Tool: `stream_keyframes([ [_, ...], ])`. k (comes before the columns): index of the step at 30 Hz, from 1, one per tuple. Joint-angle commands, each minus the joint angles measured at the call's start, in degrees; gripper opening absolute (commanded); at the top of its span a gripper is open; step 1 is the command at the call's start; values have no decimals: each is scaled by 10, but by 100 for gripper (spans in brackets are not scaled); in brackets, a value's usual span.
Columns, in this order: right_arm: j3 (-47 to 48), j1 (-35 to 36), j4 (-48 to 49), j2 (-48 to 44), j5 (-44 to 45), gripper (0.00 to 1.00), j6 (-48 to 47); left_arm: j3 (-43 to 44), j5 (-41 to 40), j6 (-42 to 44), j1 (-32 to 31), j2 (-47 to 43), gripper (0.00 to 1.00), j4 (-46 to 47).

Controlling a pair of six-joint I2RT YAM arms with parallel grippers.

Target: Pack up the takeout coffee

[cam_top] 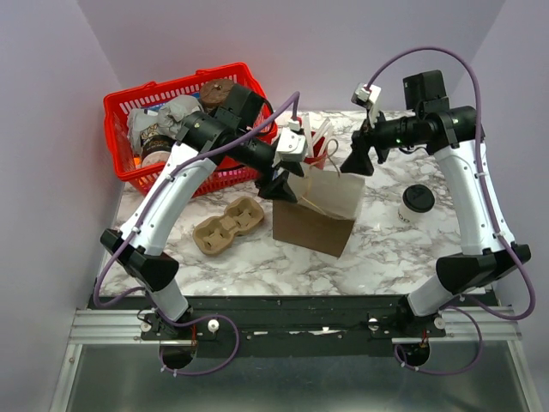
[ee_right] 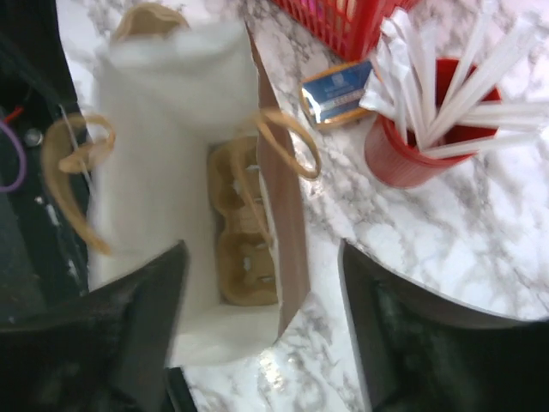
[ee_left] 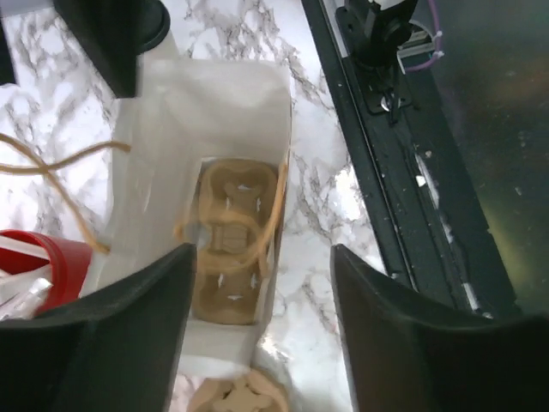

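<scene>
The takeout coffee [cam_top: 416, 202], a cream-white cup with a black lid, stands upright on the marble table at the right, apart from both grippers; the left wrist view shows part of it. A brown paper bag [cam_top: 317, 210] stands open in the middle, and a cardboard cup carrier [ee_left: 232, 249] lies at its bottom, also seen in the right wrist view [ee_right: 244, 232]. My left gripper [cam_top: 279, 184] hangs open over the bag's left rim [ee_left: 262, 335]. My right gripper [cam_top: 356, 161] hangs open over the bag's far right rim [ee_right: 262, 335]. Each straddles a bag wall without closing on it.
A second cup carrier [cam_top: 227, 225] lies on the table left of the bag. A red cup [cam_top: 322, 146] with white cutlery stands behind the bag, beside a small blue packet [ee_right: 339, 90]. A red basket [cam_top: 184, 129] of items sits at the back left.
</scene>
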Motion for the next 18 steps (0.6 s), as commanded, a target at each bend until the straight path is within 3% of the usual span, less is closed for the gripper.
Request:
stream_keyframes([
  [1,5,2,-4,27,72,100,38,-46,-29,-104,6,-31,99,73],
  [6,42,-5,-1,-9,106,100,24,-42,-42,-151,18,-66,99,125],
  [10,-26,-41,28,-51,171,100,37,-91,-55,-245,42,-114,99,232],
  [14,-91,-168,60,-59,173,100,57,-168,-105,-297,57,-165,99,360],
  [18,-146,-226,62,-39,210,98,52,-187,-142,-332,68,-171,99,389],
])
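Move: The open paper bag stands under both hands, its middle about 6 cm ahead, 5 right and 20 below the left one. From that hand the straw holder is 18 cm ahead and 2 right, the empty cup carrier 7 ahead and 18 left, on the table. From the right hand the lidded coffee cup lies roughly 21 cm right, 1 ahead and 29 down; the bag is 8 left and 3 back, the straw holder 11 left and 10 ahead. The bag's handles are left behind as both grippers, already partly open, spread fully. The right hand dips slightly forward, then swings some 14 cm right towards the coffee cup, staying high and turning about 30 degrees clockwise. The left, after a small dip forward, climbs away from the bag, finishing about 6 cm up, also a little left and forward, and turning counter-clockwise. ##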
